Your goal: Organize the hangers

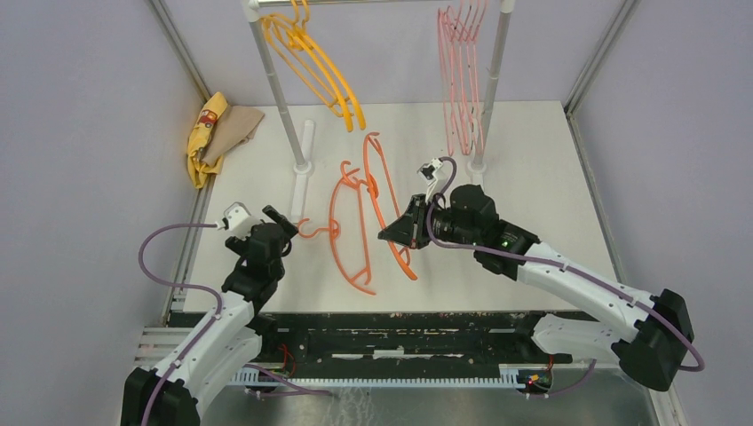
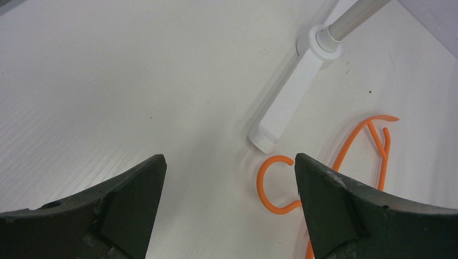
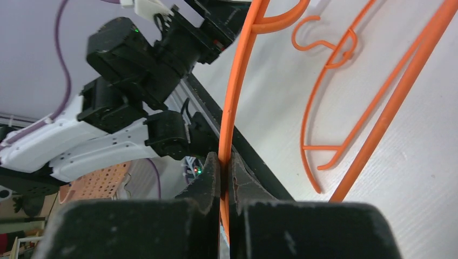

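My right gripper is shut on the thin wire of an orange hanger and holds it on edge above the table. In the right wrist view the wire runs up from between the closed fingers. A second orange hanger lies flat on the table, also seen in the right wrist view. My left gripper is open and empty just left of that hanger's hook. Yellow-orange hangers hang on the rack's left end and pale pink ones on its right end.
The rack's white poles stand at the back on white feet; one foot ends close to the flat hanger's hook. A yellow and tan cloth lies at the table's left edge. Grey walls close in both sides.
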Action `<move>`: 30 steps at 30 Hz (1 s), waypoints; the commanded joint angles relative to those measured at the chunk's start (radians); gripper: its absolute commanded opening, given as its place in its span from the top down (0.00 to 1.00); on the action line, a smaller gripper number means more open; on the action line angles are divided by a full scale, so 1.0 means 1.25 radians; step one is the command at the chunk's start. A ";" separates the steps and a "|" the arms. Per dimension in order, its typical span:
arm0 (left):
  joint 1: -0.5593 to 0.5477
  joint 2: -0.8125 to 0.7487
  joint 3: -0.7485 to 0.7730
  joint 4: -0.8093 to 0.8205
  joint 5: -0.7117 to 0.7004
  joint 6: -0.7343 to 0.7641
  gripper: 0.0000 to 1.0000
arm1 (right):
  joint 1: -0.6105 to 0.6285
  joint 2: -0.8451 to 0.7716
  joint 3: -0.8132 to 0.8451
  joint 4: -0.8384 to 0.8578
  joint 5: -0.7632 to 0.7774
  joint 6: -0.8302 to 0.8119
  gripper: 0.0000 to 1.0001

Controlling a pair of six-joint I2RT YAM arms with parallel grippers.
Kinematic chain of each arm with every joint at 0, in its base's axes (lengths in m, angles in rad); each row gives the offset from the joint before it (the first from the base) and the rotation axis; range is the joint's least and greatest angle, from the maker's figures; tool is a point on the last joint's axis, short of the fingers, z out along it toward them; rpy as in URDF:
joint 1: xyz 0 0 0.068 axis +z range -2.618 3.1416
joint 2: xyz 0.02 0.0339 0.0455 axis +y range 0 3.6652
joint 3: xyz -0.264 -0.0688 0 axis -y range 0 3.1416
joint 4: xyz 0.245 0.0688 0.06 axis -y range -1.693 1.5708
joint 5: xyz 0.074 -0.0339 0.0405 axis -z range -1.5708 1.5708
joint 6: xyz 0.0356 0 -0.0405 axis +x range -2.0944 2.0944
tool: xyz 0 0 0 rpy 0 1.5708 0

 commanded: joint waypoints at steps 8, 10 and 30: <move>0.005 -0.027 0.015 0.001 -0.017 0.025 0.05 | -0.002 -0.066 0.204 -0.058 0.016 -0.005 0.99; 0.005 -0.030 0.015 -0.001 -0.015 0.024 0.05 | -0.002 -0.075 0.215 -0.078 0.039 -0.013 0.99; 0.005 -0.042 0.006 -0.002 -0.003 0.019 0.04 | -0.002 -0.159 0.178 -0.183 0.089 -0.025 0.99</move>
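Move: The right hand already holds an orange hanger. The bare middle of the rail lies about 33 cm ahead of that hand, nearly in line (some 2 cm left) and roughly 26 cm above. Yellow hangers hang about 28 cm ahead, 13 cm left and 14 cm up; pink ones equally far ahead and up, 14 cm right. The other orange hanger lies 12 cm ahead, 10 cm left, 25 cm down. From the left hand, the rail's middle is about 24 cm ahead, 27 cm right and 39 cm up. The orange hanger, still pinched by its long curved side in the right hand's shut fingers, is raised quickly by about 11 cm, the fingertips tilting up some 10 degrees. The hand then sinks a centimetre or so and eases about 3 cm to the right, away from the yellow hangers, the tilt partly undone. ##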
